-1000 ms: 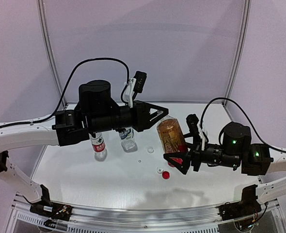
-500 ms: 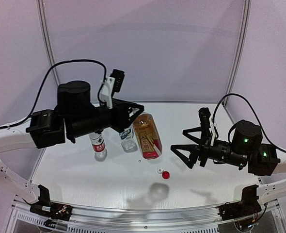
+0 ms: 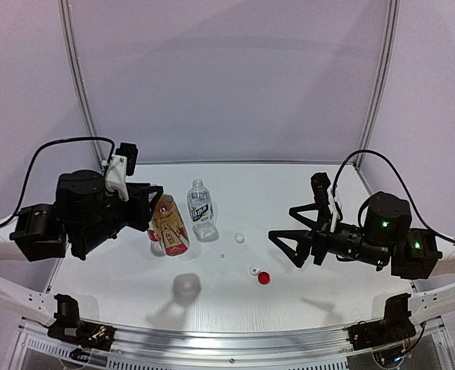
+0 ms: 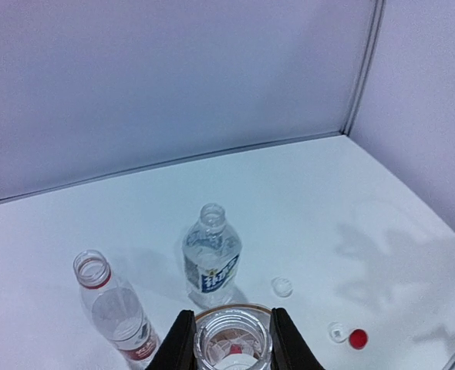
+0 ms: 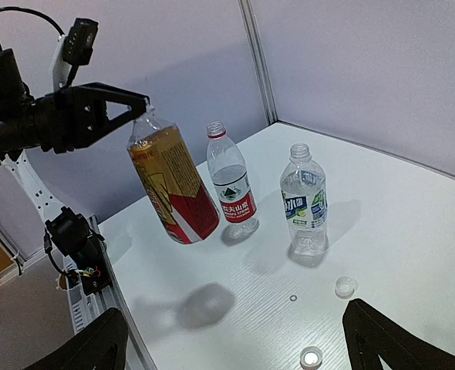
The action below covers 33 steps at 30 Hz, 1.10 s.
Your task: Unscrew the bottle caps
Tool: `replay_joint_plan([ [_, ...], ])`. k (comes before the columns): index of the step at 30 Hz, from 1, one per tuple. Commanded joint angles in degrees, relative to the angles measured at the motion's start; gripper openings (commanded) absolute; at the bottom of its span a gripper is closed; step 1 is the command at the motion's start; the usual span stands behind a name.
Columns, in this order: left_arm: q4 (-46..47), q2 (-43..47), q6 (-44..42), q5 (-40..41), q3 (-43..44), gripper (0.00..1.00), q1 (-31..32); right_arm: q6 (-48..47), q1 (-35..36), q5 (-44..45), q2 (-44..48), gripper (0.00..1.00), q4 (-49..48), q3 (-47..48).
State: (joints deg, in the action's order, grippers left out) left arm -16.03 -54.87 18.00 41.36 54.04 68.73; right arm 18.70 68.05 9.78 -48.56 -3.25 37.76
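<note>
My left gripper point(image 3: 156, 203) is shut on the neck of the amber bottle point(image 3: 170, 227), which hangs tilted above the table at the left with its mouth uncapped point(image 4: 233, 345). Beside it stand the red-label bottle point(image 4: 113, 310) and the green-blue-label bottle point(image 3: 201, 210), both without caps. On the table lie a white cap point(image 3: 239, 238), a blue-and-white cap point(image 3: 254, 270) and a red cap point(image 3: 264, 277). My right gripper point(image 3: 281, 222) hovers open and empty to the right of the caps. From the right wrist the amber bottle point(image 5: 173, 189) shows in the air, held by the left gripper point(image 5: 137, 108).
A tiny ring point(image 3: 222, 256) lies between the bottles and the caps. Wall panels with metal posts point(image 3: 79, 85) close the back and sides. The table's near edge carries an aluminium rail point(image 3: 227, 338) with the arm bases.
The left gripper has carried the amber bottle from the middle of the table to the left, next to the other bottles. The right gripper has drawn back to the right, still open.
</note>
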Motion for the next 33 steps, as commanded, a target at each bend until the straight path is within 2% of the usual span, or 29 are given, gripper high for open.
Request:
replay_joint_plan([
  [1, 1.24, -1.35, 2.06, 4.97, -3.85, 0.12, -0.92, -0.15, -0.10, 0.80, -0.69, 0.99, -0.30, -0.67],
  [10, 13.56, -9.42, 1.78, 4.93, -8.48, 0.12, -1.84, -0.24, -0.11, 0.67, -0.71, 0.99, -0.21, -0.60],
  [16, 17.56, -16.15, 2.41, 5.16, -8.60, 0.11, -1.80, -0.24, -0.09, 0.27, -0.49, 0.99, -0.16, -0.67],
  [22, 18.43, -17.28, 2.12, 5.71, -8.87, 0.11, -1.80, -0.20, -0.10, -0.01, -0.22, 0.99, -0.11, -0.67],
  [33, 26.13, -18.11, 2.31, 6.09, -14.86, 0.11, -1.67, -0.33, -0.04, -0.11, -0.49, 0.99, -0.25, -0.67],
])
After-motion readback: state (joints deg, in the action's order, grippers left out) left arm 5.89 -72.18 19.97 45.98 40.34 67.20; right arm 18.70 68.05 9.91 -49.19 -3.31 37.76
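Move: The left hand grips the amber drink bottle by its neck; the bare table spot it is taken to lies about 3 cm ahead, 4 cm right and 32 cm below. Of that spot, the red-label bottle stands some 8 cm farther out and 9 cm left, the water bottle about 14 cm farther out and 4 cm right. A loose clear cap lies roughly 10 cm right of the water bottle. From the right hand the spot is some 11 cm ahead and 23 cm left, 29 cm below. Down, mostly, by about 12 cm, the left hand lowers the amber bottle towards the bare table in front of the two open bottles, drifting some 3 cm forward and 3 cm right. Most of the drop comes early; it pauses briefly, then sinks a last couple of centimetres. The wrist rolls and swings counter-clockwise about 10 degrees in all, while the fingers keep their hold on the neck. ##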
